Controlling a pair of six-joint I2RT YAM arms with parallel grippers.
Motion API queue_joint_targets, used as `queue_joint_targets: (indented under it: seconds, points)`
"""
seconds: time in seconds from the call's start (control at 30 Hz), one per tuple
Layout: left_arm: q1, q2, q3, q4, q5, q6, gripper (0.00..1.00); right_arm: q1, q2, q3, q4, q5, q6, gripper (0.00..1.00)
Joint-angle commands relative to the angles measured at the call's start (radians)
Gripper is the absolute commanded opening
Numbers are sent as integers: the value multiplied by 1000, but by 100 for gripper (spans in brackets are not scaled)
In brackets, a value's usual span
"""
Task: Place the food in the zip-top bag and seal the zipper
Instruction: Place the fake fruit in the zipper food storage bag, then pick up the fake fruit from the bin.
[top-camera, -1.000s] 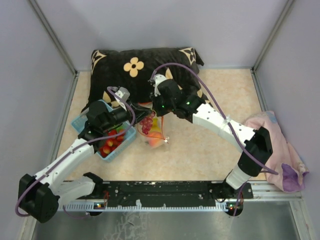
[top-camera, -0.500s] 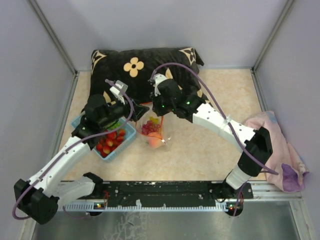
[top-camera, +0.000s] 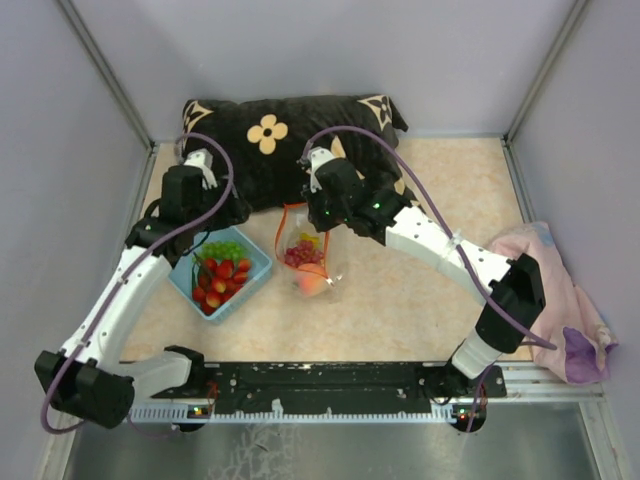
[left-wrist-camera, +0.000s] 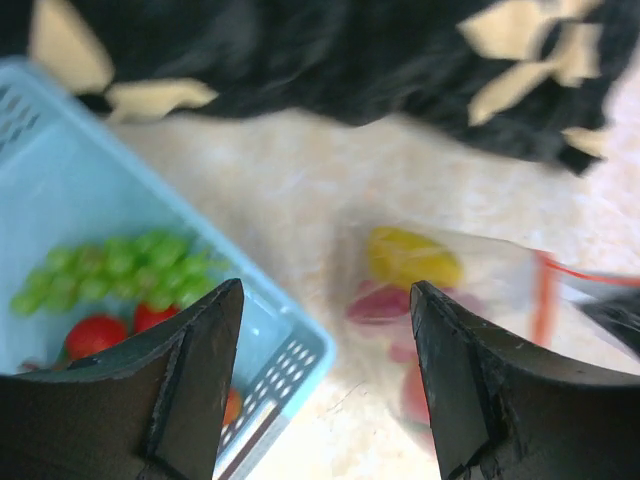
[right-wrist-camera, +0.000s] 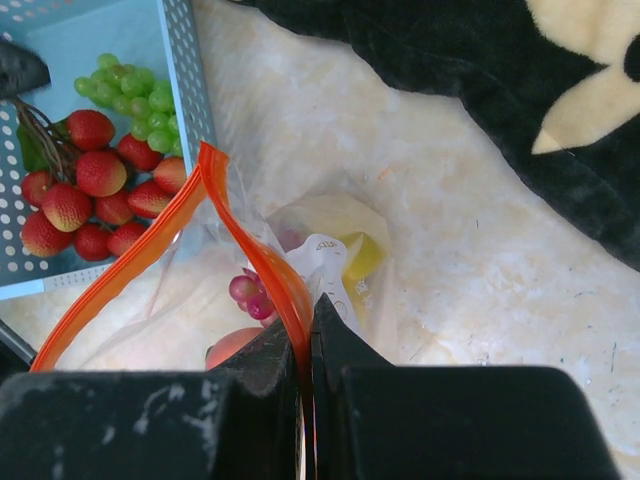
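Note:
The clear zip-top bag (top-camera: 305, 262) lies on the table right of the light blue basket (top-camera: 262, 268). My right gripper (top-camera: 316, 214) is shut on its red-orange zipper (right-wrist-camera: 250, 250), holding the mouth up and open. Inside show a yellow fruit (right-wrist-camera: 355, 250), purple grapes (right-wrist-camera: 250, 295) and an orange peach (right-wrist-camera: 235, 345). Red strawberries (top-camera: 218, 280) and green grapes (top-camera: 222, 248) lie in the basket. My left gripper (top-camera: 222, 212) is open and empty, above the basket's far corner by the pillow. In the left wrist view its jaws (left-wrist-camera: 325, 300) frame the basket edge (left-wrist-camera: 290, 350) and the bag (left-wrist-camera: 412, 258).
A black pillow with cream flowers (top-camera: 280, 140) lies along the back, just behind both grippers. A pink cloth (top-camera: 560, 300) is heaped at the right edge. Grey walls close in the left, right and back sides.
My left arm has drawn back from the bag's mouth, leftward and toward the pillow, past the basket, with open jaws. The right gripper has stayed shut on the zipper.

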Motion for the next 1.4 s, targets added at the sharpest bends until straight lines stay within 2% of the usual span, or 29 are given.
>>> queue_joint_targets:
  seconds: [0.0,0.17,0.33,0.7,0.87,1.1,1.37]
  points:
    - [142,16,-17,-182,4,-173,73,-9,-36,33,6,25,-30,4]
    - [154,24,-72,-188,-87,-423,75,-10,-45,9,14,13,-38,4]
    - [154,121,-43,-332,-207,-676,72,-9,-49,-14,22,1,-48,4]
    - [160,372,-7,-371,-268,-877,71,-20,-75,-52,37,-29,-76,4]
    - [174,488,38,-392,-310,-888,71,-20,-78,-59,38,-50,-81,4]
    - [199,563,101,-387,-337,-882,71,-20,-93,-24,9,-51,-101,4]
    - [250,620,73,-323,-319,-841,70,-20,-87,-4,5,-42,-101,4]
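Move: The green grapes in the light-blue basket lie about 9 cm to the left of the left gripper, roughly 1 cm ahead and some 22 cm below it. The strawberries sit around 9 cm nearer the base than the grapes and about 1 cm left of them. The zip-top bag stands some 12 cm right of the left gripper and 5 cm back. From the right gripper, the grapes lie about 27 cm left, 2 cm ahead and 20 cm below. Bring the open left gripper down about 20 cm and left some 11 cm, into the basket at the green grapes; swing left quickly at first, then mostly sink. On the way, tip the fingers to point steeply down and turn the wrist counter-clockwise some 60 degrees. Keep the fingers open, and keep the right gripper's pinch on the bag's rim, letting it sag slightly. ##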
